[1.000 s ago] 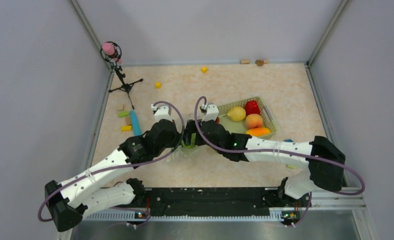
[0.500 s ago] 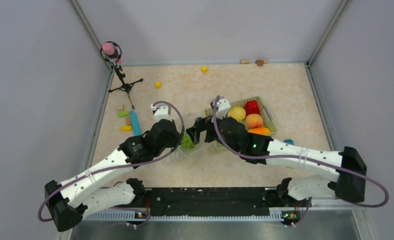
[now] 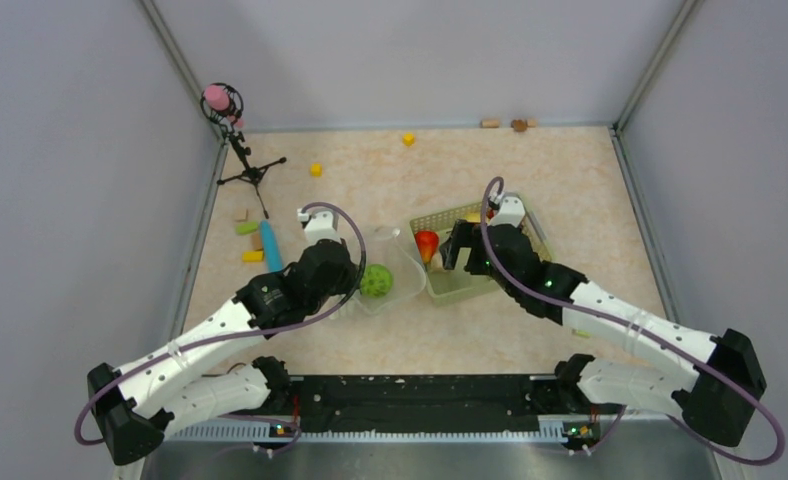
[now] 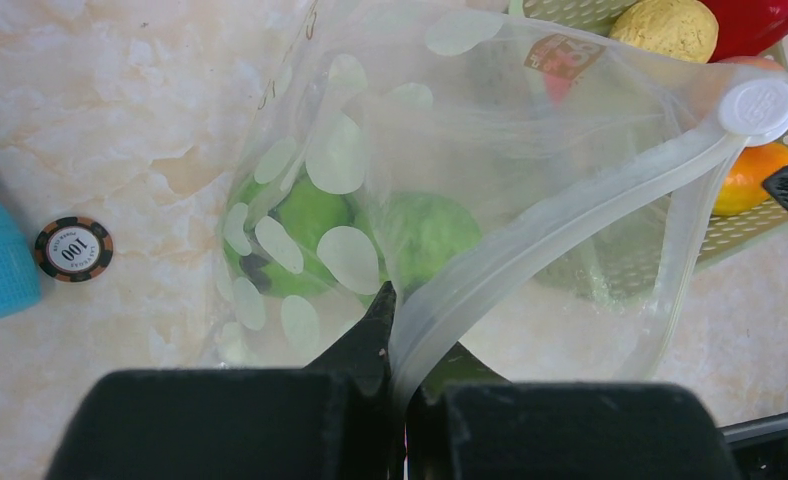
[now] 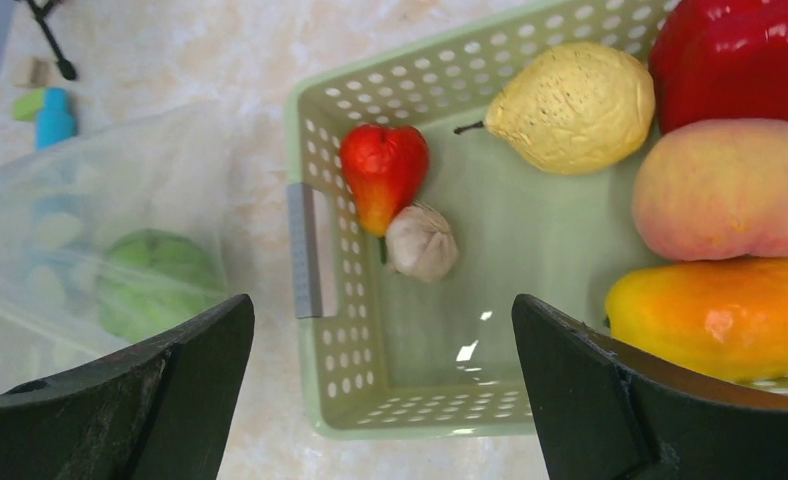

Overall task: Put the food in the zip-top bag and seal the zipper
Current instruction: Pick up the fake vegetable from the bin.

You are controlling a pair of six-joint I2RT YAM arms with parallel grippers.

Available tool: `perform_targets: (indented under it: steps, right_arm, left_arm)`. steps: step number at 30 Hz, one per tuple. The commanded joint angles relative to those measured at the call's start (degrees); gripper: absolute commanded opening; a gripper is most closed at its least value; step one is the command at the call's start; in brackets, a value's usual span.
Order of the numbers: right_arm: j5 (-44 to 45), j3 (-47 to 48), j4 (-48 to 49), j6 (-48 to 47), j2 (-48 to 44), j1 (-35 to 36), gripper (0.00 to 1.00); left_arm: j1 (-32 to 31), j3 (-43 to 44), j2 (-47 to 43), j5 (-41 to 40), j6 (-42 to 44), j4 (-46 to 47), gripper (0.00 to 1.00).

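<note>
The zip-top bag (image 3: 390,262) lies left of the green basket (image 3: 448,293), mouth held up. A round green vegetable (image 3: 376,281) sits inside it, seen through the dotted plastic (image 4: 310,215). My left gripper (image 4: 410,340) is shut on the zipper strip (image 4: 570,225) near its near end. My right gripper (image 5: 382,300) is open and empty above the basket's left end (image 3: 457,250). The basket (image 5: 310,130) holds a red fruit (image 5: 383,172), a small whitish bulb (image 5: 421,242), a yellow pear (image 5: 574,107), a red pepper (image 5: 735,60), a peach (image 5: 727,190) and an orange mango (image 5: 715,315).
A blue cylinder (image 3: 270,245) and coloured blocks (image 3: 250,240) lie left of my left arm. A poker chip (image 4: 74,248) lies by the bag. A small stand with a pink ball on top (image 3: 232,120) is at the back left. Yellow cubes (image 3: 315,169) lie farther back.
My right gripper has pulled away from the bag's mouth and moved right to above the basket. The vegetable stays in the bag. My left gripper keeps its hold.
</note>
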Motion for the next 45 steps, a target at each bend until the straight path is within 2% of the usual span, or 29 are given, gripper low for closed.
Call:
perform_targets:
  steps: [1,9,13,21,28,33,38,45]
  right_arm:
    - [-0.76,0.80,-2.98,0.79,4.11,-2.42,0.99]
    - [-4.89,7.25,-3.72,1.20,18.68,-5.03,0.97]
    - [-7.57,10.59,-3.30,1.47,25.44,-5.54,0.90]
    - [-10.23,14.14,-1.48,1.68,34.38,-5.78,0.84]
    - [-9.04,14.20,-1.91,2.66,37.61,-6.21,0.76]
    - [-8.78,13.72,-1.65,4.03,38.30,-6.32,0.62]
    - [-7.79,12.57,-1.35,5.14,38.85,-6.28,0.60]
    - [-7.82,11.63,-1.04,5.22,38.34,-6.32,0.48]
  left_arm:
    - [-0.16,1.58,-0.87,-1.21,-0.35,0.86,0.00]
    - [-0.16,1.61,-0.22,-1.71,-0.33,1.05,0.00]
    - [-0.16,1.56,-0.01,-0.96,-0.11,1.22,0.00]
    - [-0.16,1.43,-0.07,-0.83,-0.02,1.33,0.00]
    - [-0.16,1.05,-1.01,0.05,0.06,1.95,0.00]
    - [-0.16,0.92,-0.84,0.22,0.08,2.16,0.00]
    - [-0.16,0.81,-0.62,0.36,0.18,2.36,0.00]
    - [-0.16,0.75,-0.16,0.96,0.16,2.69,0.00]
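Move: Below the right hand, about 4 cm ahead, 3 cm to its left and 16 cm down, the garlic bulb lies in the bin. The red pepper sits some 4 cm farther out and 2 cm left of it; the yellow pear is about 12 cm ahead and 6 cm right of the hand, at a similar depth. From the left hand, the garlic is roughly 7 cm ahead, 18 cm right and 16 cm below. Dropping about 15 cm into the bin beside the red pepper, the open right hand eases some 4 cm forward and, after a slight drift right, 3 cm left, tipping its fingers steeply down. Settled over the garlic, it closes to about half open, bringing a fingertip against either side of the bulb. The left hand stays put, pinching the bag's rim. ##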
